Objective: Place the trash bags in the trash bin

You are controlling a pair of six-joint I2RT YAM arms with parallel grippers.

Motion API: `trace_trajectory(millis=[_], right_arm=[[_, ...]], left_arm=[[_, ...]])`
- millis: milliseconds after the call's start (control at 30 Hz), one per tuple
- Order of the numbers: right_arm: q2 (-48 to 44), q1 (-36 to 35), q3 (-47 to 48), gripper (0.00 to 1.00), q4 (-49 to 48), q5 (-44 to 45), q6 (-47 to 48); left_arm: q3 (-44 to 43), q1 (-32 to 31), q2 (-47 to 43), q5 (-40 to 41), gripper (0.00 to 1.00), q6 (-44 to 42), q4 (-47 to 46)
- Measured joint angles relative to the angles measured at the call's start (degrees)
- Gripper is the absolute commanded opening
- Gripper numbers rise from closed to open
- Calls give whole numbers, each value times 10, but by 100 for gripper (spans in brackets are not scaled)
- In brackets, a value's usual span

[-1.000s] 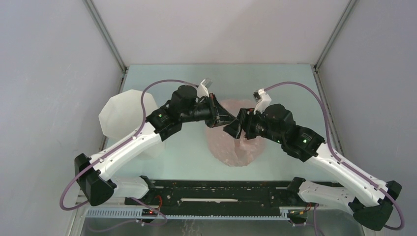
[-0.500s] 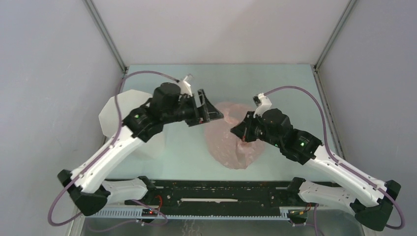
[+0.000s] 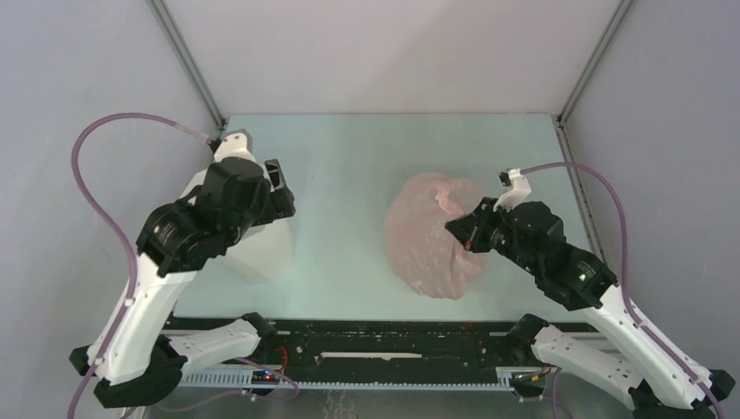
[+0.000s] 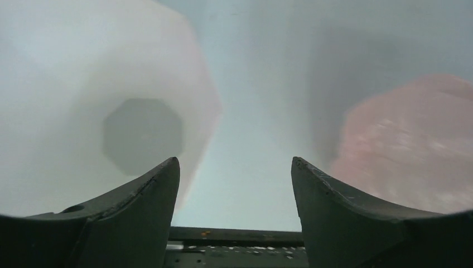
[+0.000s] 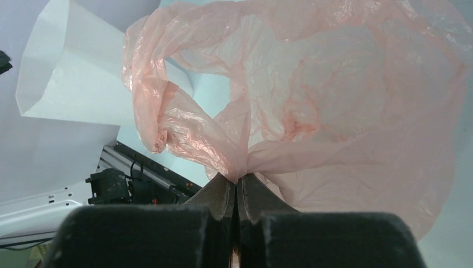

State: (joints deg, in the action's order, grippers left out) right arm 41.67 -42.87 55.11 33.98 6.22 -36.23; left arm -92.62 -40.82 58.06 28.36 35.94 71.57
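The pale-pink trash bag [image 3: 428,240] hangs bunched right of the table's middle. My right gripper [image 3: 471,234] is shut on a gathered fold of it, and in the right wrist view the closed jaws [image 5: 239,181] pinch that fold with the trash bag [image 5: 346,95] spread out beyond them. The white faceted trash bin [image 3: 266,251] stands at the left, mostly hidden under my left arm. My left gripper [image 3: 281,190] is above it, open and holding nothing. The left wrist view shows the gripper [image 4: 234,163], the bin's inside [image 4: 111,84] and the bag [image 4: 407,145], blurred.
Grey walls close in the table on three sides, with metal posts at the back corners. A black rail [image 3: 393,336] runs along the near edge between the arm bases. The pale green tabletop [image 3: 349,192] lies between bin and bag.
My left gripper opened, let go of the bag and swung left and up over the bin. My right gripper shut on the bag and drew it to the right.
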Motion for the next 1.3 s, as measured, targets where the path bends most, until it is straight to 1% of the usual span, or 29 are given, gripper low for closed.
trace_trajectory(millis=[100,167,267,467,533,633,767,900,1100,1233,1300], right_arm=[[-10,19,0,0,15,-9,1],[-19,28,-1,0,22,-16,1],[-34,35,-1,0,34,-18,0],[-78,35,-1,0,62,-10,-2],[-91,37,-1,0,69,-5,-3],[-101,38,-1,0,79,1,-4],[-101,38,-1,0,86,8,-6],[-107,43,-1,0,87,12,-5],[-110,56,10,0,108,15,0],[-108,58,46,0,130,15,4],[-108,58,75,0,141,19,5]], left_arm=[[1,45,34,33,77,0,32],[7,59,53,40,70,0,33],[31,67,88,39,54,-6,27],[67,68,117,34,16,-35,8],[68,68,119,31,8,-48,3],[67,67,120,20,1,-58,-2],[58,51,125,-2,0,-55,3],[12,-11,159,-29,0,-54,-2],[-98,-94,250,-96,0,-49,-30],[-154,-125,311,-133,0,-39,-56],[-168,-137,339,-151,2,-35,-74]])
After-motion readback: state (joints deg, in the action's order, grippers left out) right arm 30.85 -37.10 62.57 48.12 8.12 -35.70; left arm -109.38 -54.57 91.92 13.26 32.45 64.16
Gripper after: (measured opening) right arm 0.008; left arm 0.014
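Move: For the left hand, the trash bin's right rim is about 4 cm ahead, 1 cm left and 8 cm below; the bin's middle lies roughly 11 cm left, 1 cm ahead and 20 cm down. The pink trash bag, already pinched by the right hand, is some 28 cm right, 3 cm ahead and 18 cm below. From the right hand, the bin lies about 43 cm left, 3 cm ahead and 12 cm below, the bag's middle 4 cm ahead, 3 cm left and 11 cm below. Down some 8 cm and a little forward, tipping downward, the left hand brings its open fingers over the bin's right rim, shuts them on it, then drags it about 20 cm right towards the bag, turning some 30 degrees clockwise and rising slightly. The right hand keeps its pinch on the bag and carries it about 7 cm right, easing back and finally rising 4 cm. ##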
